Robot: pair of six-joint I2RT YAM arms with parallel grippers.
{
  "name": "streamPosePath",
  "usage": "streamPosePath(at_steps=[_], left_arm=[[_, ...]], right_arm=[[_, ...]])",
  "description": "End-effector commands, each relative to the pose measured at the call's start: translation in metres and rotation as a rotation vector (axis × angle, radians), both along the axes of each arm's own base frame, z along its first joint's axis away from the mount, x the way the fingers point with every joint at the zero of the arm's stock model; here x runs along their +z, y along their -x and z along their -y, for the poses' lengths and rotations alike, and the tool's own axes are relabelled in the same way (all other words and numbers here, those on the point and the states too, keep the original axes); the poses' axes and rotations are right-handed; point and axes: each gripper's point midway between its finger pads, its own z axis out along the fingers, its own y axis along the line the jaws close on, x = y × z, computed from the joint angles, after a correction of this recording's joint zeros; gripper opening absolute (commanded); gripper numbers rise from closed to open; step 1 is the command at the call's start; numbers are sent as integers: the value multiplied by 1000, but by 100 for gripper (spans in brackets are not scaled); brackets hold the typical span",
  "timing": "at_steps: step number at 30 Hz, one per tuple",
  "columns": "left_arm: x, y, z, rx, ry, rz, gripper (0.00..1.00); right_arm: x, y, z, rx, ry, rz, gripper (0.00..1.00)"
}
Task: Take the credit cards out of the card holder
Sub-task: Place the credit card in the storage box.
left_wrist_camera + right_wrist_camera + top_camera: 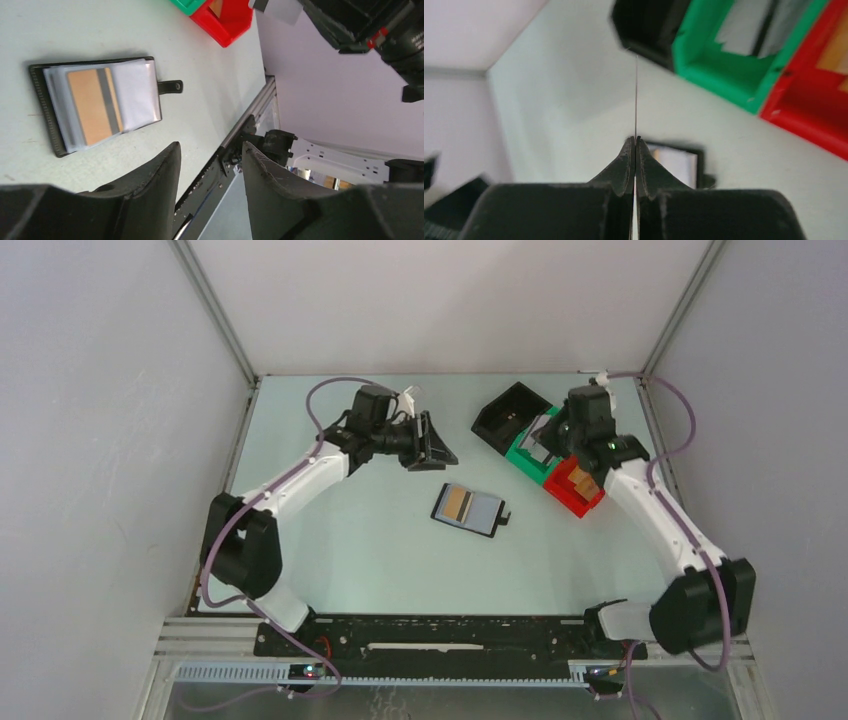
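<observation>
The card holder (470,508) lies open and flat mid-table, its closure tab to the right. In the left wrist view the card holder (52,120) shows an orange-tan piece (92,105) in one clear pocket and a pale sheet (135,90) beside it. My left gripper (435,445) hovers open and empty behind and left of it, fingertips (175,150) well apart. My right gripper (636,138) is shut on a thin credit card (636,95), seen edge-on, near the bins. The right gripper (548,443) is held over the green bin.
A black bin (510,412), a green bin (522,453) and a red bin (572,490) stand in a row at the back right. Pale grey cards (744,30) lie in the green bin (724,65). The red bin (814,115) holds orange-tan pieces. Walls enclose the table.
</observation>
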Motion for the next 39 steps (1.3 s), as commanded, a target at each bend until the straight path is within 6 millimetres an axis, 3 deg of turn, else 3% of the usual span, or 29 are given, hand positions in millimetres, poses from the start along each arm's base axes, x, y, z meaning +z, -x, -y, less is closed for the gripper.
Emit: streamPosePath(at_steps=[1, 4, 8, 14, 24, 33, 35, 37, 38, 39], left_arm=[[9, -7, -21, 71, -52, 63, 53], [0, -3, -24, 66, -68, 40, 53], [-4, 1, -28, 68, -79, 39, 53], [-3, 4, -31, 66, -92, 54, 53], [-11, 6, -32, 47, -111, 37, 53], [-12, 8, -33, 35, -118, 38, 53], [-11, 10, -34, 34, -117, 41, 53], [-11, 10, -34, 33, -116, 45, 53], [-11, 10, -34, 32, -117, 43, 53], [-12, 11, -34, 31, -117, 42, 53]], right_arm=[[-35, -8, 66, -250, 334, -219, 0], [-40, -31, 78, -320, 427, -284, 0], [-52, -58, 84, -368, 422, -394, 0], [-76, -84, 91, -403, 435, -473, 0], [-132, -75, 106, -411, 463, -631, 0], [-154, -80, 107, -406, 463, -657, 1], [-154, -86, 101, -383, 445, -644, 13], [-151, -90, 95, -367, 433, -623, 36], [-147, -93, 92, -356, 428, -608, 57], [-142, -96, 88, -342, 418, -589, 63]])
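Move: The right hand holds the card high in front of the three joined storage boxes. The green box with the earlier cards is its goal, about 9 cm ahead, 8 cm to its right and 22 cm below. The black box is 7 cm farther out and 7 cm to the left of the green one, the red box 9 cm nearer and 9 cm to the right. The open card holder lies 7 cm back and 12 cm left of the hand. From the left hand the green box is some 16 cm ahead and 25 cm right. Still pinching the card, the right hand lets go of it only at the end, opening about halfway over the green box. Before that it sinks some 16 cm while sweeping about 10 cm right and roughly 8 cm forward, the forward part coming early, and the fingers tip to point steeply down. The empty left hand draws about 3 cm left and sinks slightly, staying open. ##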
